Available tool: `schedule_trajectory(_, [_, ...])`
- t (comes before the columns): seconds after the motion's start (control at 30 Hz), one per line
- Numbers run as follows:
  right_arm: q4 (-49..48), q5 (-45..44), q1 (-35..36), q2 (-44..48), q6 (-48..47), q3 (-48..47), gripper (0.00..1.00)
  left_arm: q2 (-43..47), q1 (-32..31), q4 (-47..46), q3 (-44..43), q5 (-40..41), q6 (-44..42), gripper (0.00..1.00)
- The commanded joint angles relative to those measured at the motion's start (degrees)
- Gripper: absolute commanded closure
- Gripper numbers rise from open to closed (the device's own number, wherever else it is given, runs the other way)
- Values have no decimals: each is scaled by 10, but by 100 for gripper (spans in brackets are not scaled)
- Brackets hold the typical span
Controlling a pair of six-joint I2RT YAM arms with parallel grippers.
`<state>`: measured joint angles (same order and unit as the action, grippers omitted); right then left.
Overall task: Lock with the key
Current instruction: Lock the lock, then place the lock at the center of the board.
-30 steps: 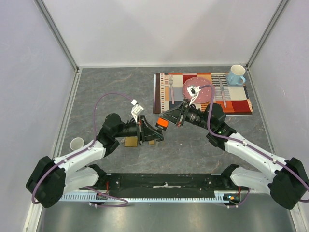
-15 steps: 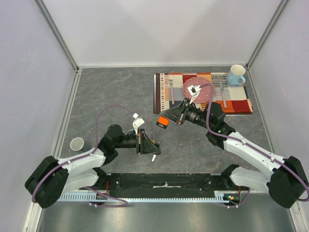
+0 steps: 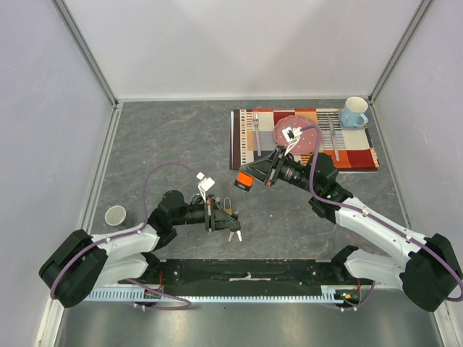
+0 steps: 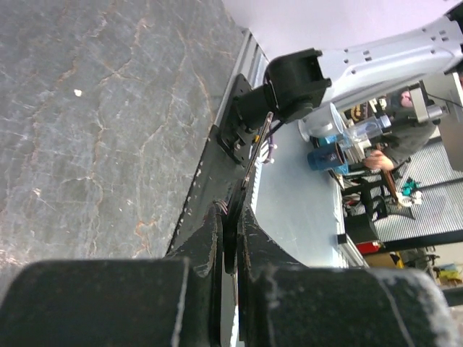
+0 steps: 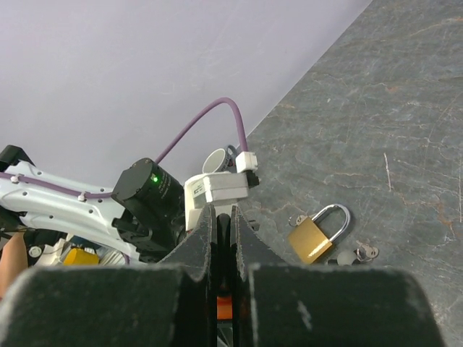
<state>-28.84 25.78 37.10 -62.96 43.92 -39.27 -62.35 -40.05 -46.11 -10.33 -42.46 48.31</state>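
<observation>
A brass padlock (image 5: 312,241) with a silver shackle lies flat on the grey table, seen from above (image 3: 228,210) just past my left gripper's tip. Small silver keys (image 5: 364,252) hang from my left gripper's tip, toward the near edge (image 3: 233,235). Low over the table, my left gripper (image 3: 226,219) points right with its jaws pressed together (image 4: 230,210) and the keys held between them. Farther back, my right gripper (image 3: 242,181) hovers above the table. It is shut too (image 5: 223,210) and faces the left wrist and the padlock.
A striped placemat (image 3: 362,155) at the back right carries a pink plate (image 3: 304,130), a fork, a knife and a blue mug (image 3: 354,113). A white cup (image 3: 114,215) stands by the left wall. The black base rail (image 3: 246,273) runs along the near edge.
My left arm has moved down closer to the table, carrying the keys with it. The right gripper has barely shifted.
</observation>
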Motion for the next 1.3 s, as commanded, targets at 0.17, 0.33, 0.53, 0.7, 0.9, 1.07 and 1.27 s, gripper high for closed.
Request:
schedule_trajectory(0.17, [5, 15, -3, -1, -24, 1, 100, -78, 17, 116, -133, 71, -52, 98])
schedule_trajectory(0.33, [25, 26, -5, -27, -32, 10, 100, -146, 62, 168, -183, 50, -35, 98])
schedule_trajectory(0.53, [93, 25, -12, -60, -73, -1, 100, -145, 105, 162, -174, 39, -18, 98])
schedule_trajectory(0.7, [149, 18, -27, -112, -115, -20, 100, -96, 146, 230, -155, 61, -43, 98])
schedule_trajectory(0.9, [155, 51, -40, -200, -125, -41, 100, -8, 160, 376, -164, 142, -113, 98])
schedule_trajectory(1.07, [131, 88, -40, -269, -104, -58, 100, 32, 160, 413, -164, 146, -139, 98])
schedule_trajectory(1.27, [128, 91, -40, -305, -105, -62, 100, 74, 160, 393, -141, 109, -146, 98])
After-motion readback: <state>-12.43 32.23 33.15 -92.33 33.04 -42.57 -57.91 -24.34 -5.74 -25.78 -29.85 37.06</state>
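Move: The right hand holds the orange padlock about 28 cm above its table spot, roughly 2 cm ahead and 1 cm left. Level ahead with that hand, the small brass padlock lies some 11 cm left and the panda charm about 17 cm left, both on the table. From the left hand, which holds the keys, the small padlock is about 15 cm ahead, 3 cm left; the panda charm 14 cm ahead, 9 cm left. Right hand lowers the orange padlock some 22 cm tableward; left carries the keys forward about 11, then left. ##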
